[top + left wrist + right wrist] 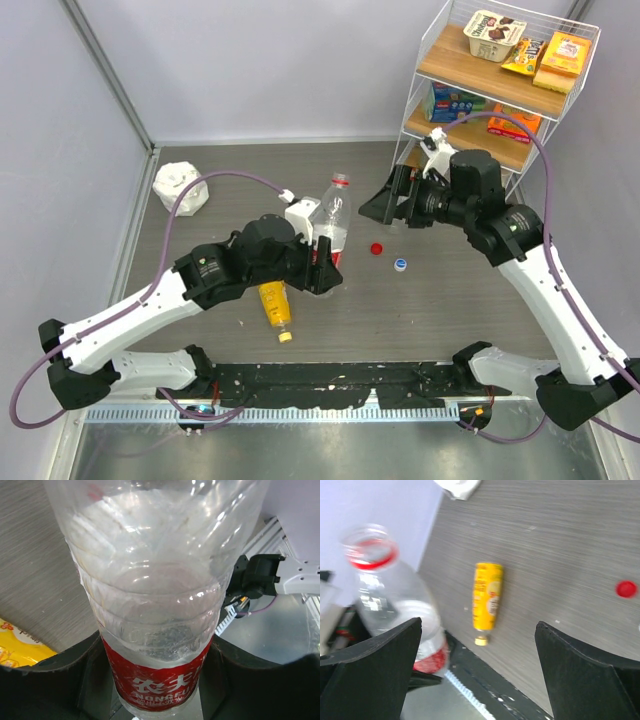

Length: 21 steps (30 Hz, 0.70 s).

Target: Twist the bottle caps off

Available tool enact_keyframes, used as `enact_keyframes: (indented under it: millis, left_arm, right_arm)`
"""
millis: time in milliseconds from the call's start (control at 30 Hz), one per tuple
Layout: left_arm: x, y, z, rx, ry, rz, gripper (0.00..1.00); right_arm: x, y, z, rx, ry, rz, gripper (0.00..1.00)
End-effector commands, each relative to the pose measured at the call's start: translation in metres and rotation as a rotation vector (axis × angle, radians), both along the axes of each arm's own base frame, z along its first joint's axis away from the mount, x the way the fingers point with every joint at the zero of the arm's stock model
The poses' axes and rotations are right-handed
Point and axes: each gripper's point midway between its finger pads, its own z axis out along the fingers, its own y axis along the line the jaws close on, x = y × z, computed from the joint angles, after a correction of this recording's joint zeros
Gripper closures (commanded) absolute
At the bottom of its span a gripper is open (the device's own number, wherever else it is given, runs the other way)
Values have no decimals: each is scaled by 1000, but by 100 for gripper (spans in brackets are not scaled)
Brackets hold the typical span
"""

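Note:
A tall clear bottle (336, 215) with a red label is held roughly upright in the air, its mouth uncapped with a red ring (370, 555) round the neck. My left gripper (323, 265) is shut on its lower body at the label (155, 680). A red cap (377, 248) and a pale blue-white cap (400, 265) lie loose on the table to its right. The yellow bottle (273, 303) lies on its side with its yellow cap (285, 337) on. My right gripper (385, 207) hovers open and empty right of the tall bottle's top. The right wrist view shows the yellow bottle (487, 600) and red cap (626, 588) below.
A crumpled white object (181, 187) lies at the back left. A wire shelf (500, 90) with boxed snacks stands at the back right, close behind the right arm. A black strip (330, 378) runs along the near table edge.

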Motion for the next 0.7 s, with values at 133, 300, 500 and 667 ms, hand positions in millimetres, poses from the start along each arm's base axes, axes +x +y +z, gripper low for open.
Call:
enact_keyframes:
  millis: [133,300,500,667]
  left_arm:
    - [-16,-6,36,-63,-32,-110,70]
    - [-22,-11,39,-77,-14,-152,71]
    - [-24,-17,42,-80,-18,-169,71]
    - [-23,-18,44,-80,-24,-170,71]
  right_arm:
    - [-7,43,97,380,-64,137,2]
    - [-3,49,105,415,-65,147,4]
    - [6,56,116,469,-72,157,14]
    - [11,65,118,493,-60,191,46]
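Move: The open neck of the red-label bottle, which the left hand still holds, stands about 9 cm to the right hand's left, some 3 cm ahead and 5 cm above. From the right hand, the red cap lies about 2 cm ahead, 4 cm right, the blue cap about 2 cm back, 10 cm right, both some 23 cm down; the blue-label bottle is roughly 7 cm ahead, 9 cm right, 14 cm lower. From the left hand, the neck is about 3 cm ahead, 5 cm right, 11 cm up. Still gripping the bottle, the left hand eases it back and slightly up and right, some 3 cm, turning clockwise a little. The right hand rises about 8 cm and goes 6 cm left to the open neck, rolling its left side up some 25 degrees, slowing as its wide-open fingers straddle the neck and start closing; whether they touch can't be seen. ##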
